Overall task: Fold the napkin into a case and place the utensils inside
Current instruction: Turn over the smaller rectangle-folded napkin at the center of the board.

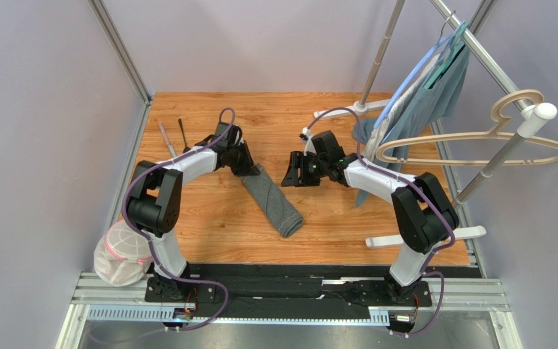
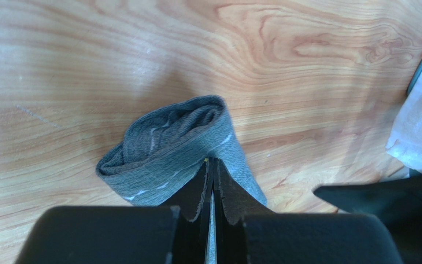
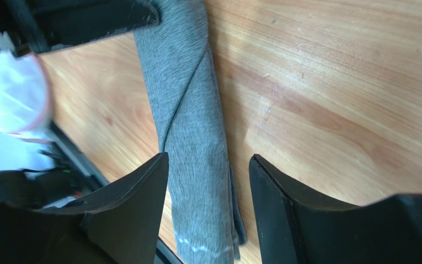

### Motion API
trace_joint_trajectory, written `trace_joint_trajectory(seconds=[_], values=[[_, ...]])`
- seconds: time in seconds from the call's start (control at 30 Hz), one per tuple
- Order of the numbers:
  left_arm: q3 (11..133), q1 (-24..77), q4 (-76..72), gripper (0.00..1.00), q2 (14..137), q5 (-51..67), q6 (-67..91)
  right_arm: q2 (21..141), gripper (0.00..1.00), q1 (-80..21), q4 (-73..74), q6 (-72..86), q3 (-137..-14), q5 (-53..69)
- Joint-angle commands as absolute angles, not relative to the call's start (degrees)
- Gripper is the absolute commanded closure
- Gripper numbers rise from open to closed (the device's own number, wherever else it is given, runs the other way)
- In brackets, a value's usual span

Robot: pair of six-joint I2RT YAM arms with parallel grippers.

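The napkin [image 1: 274, 200] is folded into a narrow grey strip, the case, lying slantwise mid-table. My left gripper [image 1: 249, 166] is at its far end, shut on the cloth; in the left wrist view the gripper [image 2: 213, 163] pinches an edge of the napkin [image 2: 163, 142], whose end curls open. My right gripper [image 1: 290, 177] hovers just right of the strip, open and holding nothing; in the right wrist view the gripper [image 3: 207, 165] frames the napkin [image 3: 191, 115] lying below. The utensils, a silver knife [image 1: 165, 138] and a black spoon [image 1: 182, 134], lie at the table's far left.
A clothes rack [image 1: 376, 65] with a teal garment [image 1: 427, 102] and a beige hanger [image 1: 478, 142] stands at the right. A white mesh bag [image 1: 122, 254] sits by the left arm's base. The rack's white feet [image 1: 427, 236] lie beside the right arm.
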State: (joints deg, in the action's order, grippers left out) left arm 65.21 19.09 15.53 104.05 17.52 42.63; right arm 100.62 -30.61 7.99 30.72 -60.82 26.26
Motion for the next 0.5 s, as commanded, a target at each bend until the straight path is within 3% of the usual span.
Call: trace_joint_trajectory(seconds=[0.0,0.2,0.27,0.47], values=[[67.94,21.09,18.02,0.94,100.2,14.85,40.08,97.21,0.41,-36.72,26.28,19.15,-65.92,15.73],[69.07,21.53,20.02,0.95,104.49,14.95,40.35,96.34,0.56,-40.86,20.75,25.48,-59.25,19.7],[69.87,21.27,20.39,0.95,108.27,15.38,40.52,95.37,0.69,-40.96,19.78,26.19,-54.87,18.38],[72.51,21.18,23.46,0.95,111.18,11.96,38.59,96.14,0.74,-40.08,20.12,22.16,-51.58,8.0]])
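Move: The near end of the rolled napkin, where the right fingers will close, lies about 11 cm back from the right hand, 1 cm left and 6 cm below. Its far end is some 10 cm to that hand's left and 2 cm ahead. The closed left fingertips hover almost over that far end: 1 cm ahead, 2 cm right, 3 cm down. The black-handled utensil lies about 18 cm left of the left hand and 9 cm ahead. Bring the right gripper back about 10 cm along the napkin to its near end, lifting slightly first, then dropping to finish some 5 cm lower. Tip the fingers about 15 degrees further down and close them from well open to about half that gap, onto the cloth. Meanwhile ease the left gripper up and a little right, then press its shut tips down on the far end. ##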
